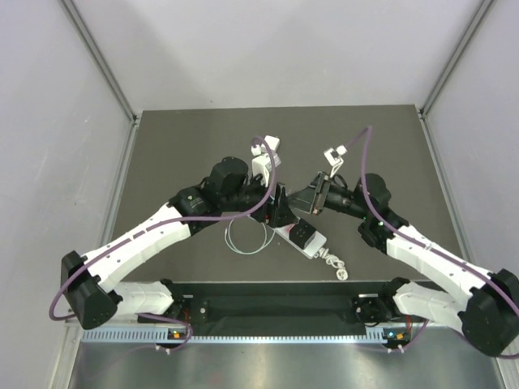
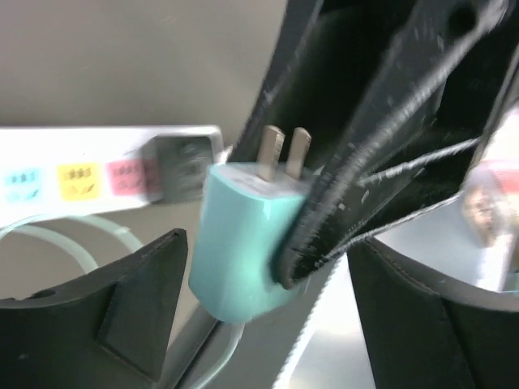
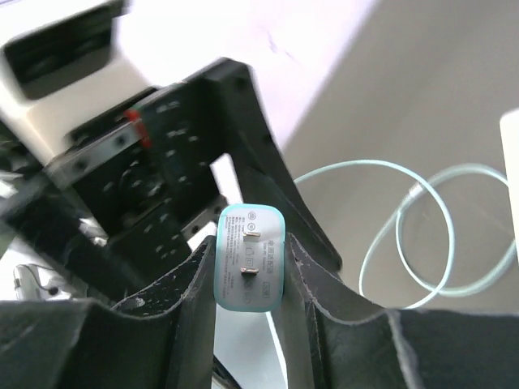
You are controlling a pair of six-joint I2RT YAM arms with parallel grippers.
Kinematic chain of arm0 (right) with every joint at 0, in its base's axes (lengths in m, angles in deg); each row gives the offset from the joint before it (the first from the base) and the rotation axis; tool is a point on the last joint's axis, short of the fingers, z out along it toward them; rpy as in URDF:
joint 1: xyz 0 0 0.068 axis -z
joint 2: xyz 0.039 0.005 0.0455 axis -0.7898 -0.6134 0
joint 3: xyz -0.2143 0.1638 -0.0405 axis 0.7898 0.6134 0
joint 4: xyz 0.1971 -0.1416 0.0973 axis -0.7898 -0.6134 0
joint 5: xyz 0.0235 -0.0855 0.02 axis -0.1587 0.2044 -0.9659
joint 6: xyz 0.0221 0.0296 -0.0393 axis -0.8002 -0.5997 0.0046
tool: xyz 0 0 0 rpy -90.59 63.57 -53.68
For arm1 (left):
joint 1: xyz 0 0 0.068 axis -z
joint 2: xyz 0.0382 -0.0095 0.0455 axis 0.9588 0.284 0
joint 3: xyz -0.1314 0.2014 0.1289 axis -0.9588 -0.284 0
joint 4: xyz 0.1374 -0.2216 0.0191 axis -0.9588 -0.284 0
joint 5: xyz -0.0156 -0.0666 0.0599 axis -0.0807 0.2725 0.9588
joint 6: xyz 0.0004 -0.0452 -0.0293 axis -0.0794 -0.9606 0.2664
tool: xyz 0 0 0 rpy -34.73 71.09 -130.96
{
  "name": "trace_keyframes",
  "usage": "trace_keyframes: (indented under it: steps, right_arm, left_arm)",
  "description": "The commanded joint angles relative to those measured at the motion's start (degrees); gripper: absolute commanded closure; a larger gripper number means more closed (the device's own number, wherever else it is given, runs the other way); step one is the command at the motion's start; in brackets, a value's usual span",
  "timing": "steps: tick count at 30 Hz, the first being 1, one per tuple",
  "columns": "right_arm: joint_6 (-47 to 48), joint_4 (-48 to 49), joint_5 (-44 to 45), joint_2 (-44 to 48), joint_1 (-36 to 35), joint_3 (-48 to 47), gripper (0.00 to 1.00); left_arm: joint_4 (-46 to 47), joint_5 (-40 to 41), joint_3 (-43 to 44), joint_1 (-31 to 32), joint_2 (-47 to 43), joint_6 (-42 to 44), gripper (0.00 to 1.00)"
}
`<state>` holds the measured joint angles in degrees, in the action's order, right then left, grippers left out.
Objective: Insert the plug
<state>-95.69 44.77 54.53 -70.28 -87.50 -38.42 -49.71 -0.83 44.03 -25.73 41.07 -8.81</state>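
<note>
My right gripper (image 3: 250,267) is shut on a teal plug (image 3: 247,259) with a grey face and two flat prongs pointing at the camera. In the left wrist view the plug (image 2: 239,235) hangs between the wide-open fingers of my left gripper (image 2: 268,267), pinched by a right finger (image 2: 324,227), and its prongs point up in the picture, not toward the white power strip (image 2: 97,174). From above, both grippers, left (image 1: 280,207) and right (image 1: 312,197), meet over the mat just behind the strip (image 1: 304,237). The plug is hidden there.
The plug's thin pale cable (image 1: 247,235) lies in loops on the dark mat left of the strip, and also shows in the right wrist view (image 3: 405,235). The strip's white coiled cord (image 1: 334,266) trails to the near right. Grey walls enclose the mat.
</note>
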Motion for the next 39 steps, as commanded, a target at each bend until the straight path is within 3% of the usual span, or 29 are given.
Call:
trace_keyframes:
  steps: [1,4,9,15,22,24,29,39]
  right_arm:
    - [-5.06,16.76,3.78,4.4,0.26,3.8,1.0]
    - [-7.09,20.99,5.27,6.51,0.26,5.39,1.0]
    - [-9.98,26.34,7.55,10.2,0.18,9.16,1.0]
    - [-10.17,28.74,13.35,17.06,0.18,13.12,1.0]
    - [-7.09,24.95,14.77,20.84,0.18,12.24,1.0]
    - [-7.26,25.13,15.12,21.28,0.18,12.68,1.0]
    - [-7.97,26.35,15.65,21.81,0.18,13.56,1.0]
    - [-8.76,29.96,16.09,19.7,0.18,14.7,1.0]
  left_arm:
    - [9.45,-7.21,2.18,-0.22,-0.23,-10.07,0.2]
    - [17.71,-8.54,-0.27,-0.22,-2.42,-15.88,0.23]
    - [25.27,-3.27,-3.63,-0.22,-7.79,-18.97,0.24]
    - [26.86,-2.83,-4.15,-0.22,-8.49,-21.7,0.37]
    - [30.55,-4.84,-5.47,-0.22,-7.09,-23.37,0.39]
    - [32.92,-5.2,-6.35,-0.22,-7.44,-23.81,0.47]
    - [34.07,-6.25,-6.62,-0.22,-6.48,-24.08,0.56]
    - [37.15,-9.42,-6.44,-0.22,-3.75,-24.95,0.59]
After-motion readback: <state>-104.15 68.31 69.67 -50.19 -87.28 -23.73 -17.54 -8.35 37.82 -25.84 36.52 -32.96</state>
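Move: The plug is already in my right fingers, about 1 cm left of that hand's point. From my left hand, whose open fingers surround it, it sits some 1 cm ahead and 2 cm higher. The power strip's middle lies about 6 cm ahead of my left hand and 22 cm below. The black cube on the strip is about 3 cm ahead, 5 cm to the right and 20 cm below that hand. I lift both hands off over the strip, my right one keeping its pinch on the plug, rising about 8 cm and drawing 6 cm right and a little back while its fingers tip upward. My left hand climbs some 11 cm and drifts right, rolling about 30 degrees until its fingers point level at the plug's cable end; they close to about half their gap and creep in there, with no clear grip visible. ##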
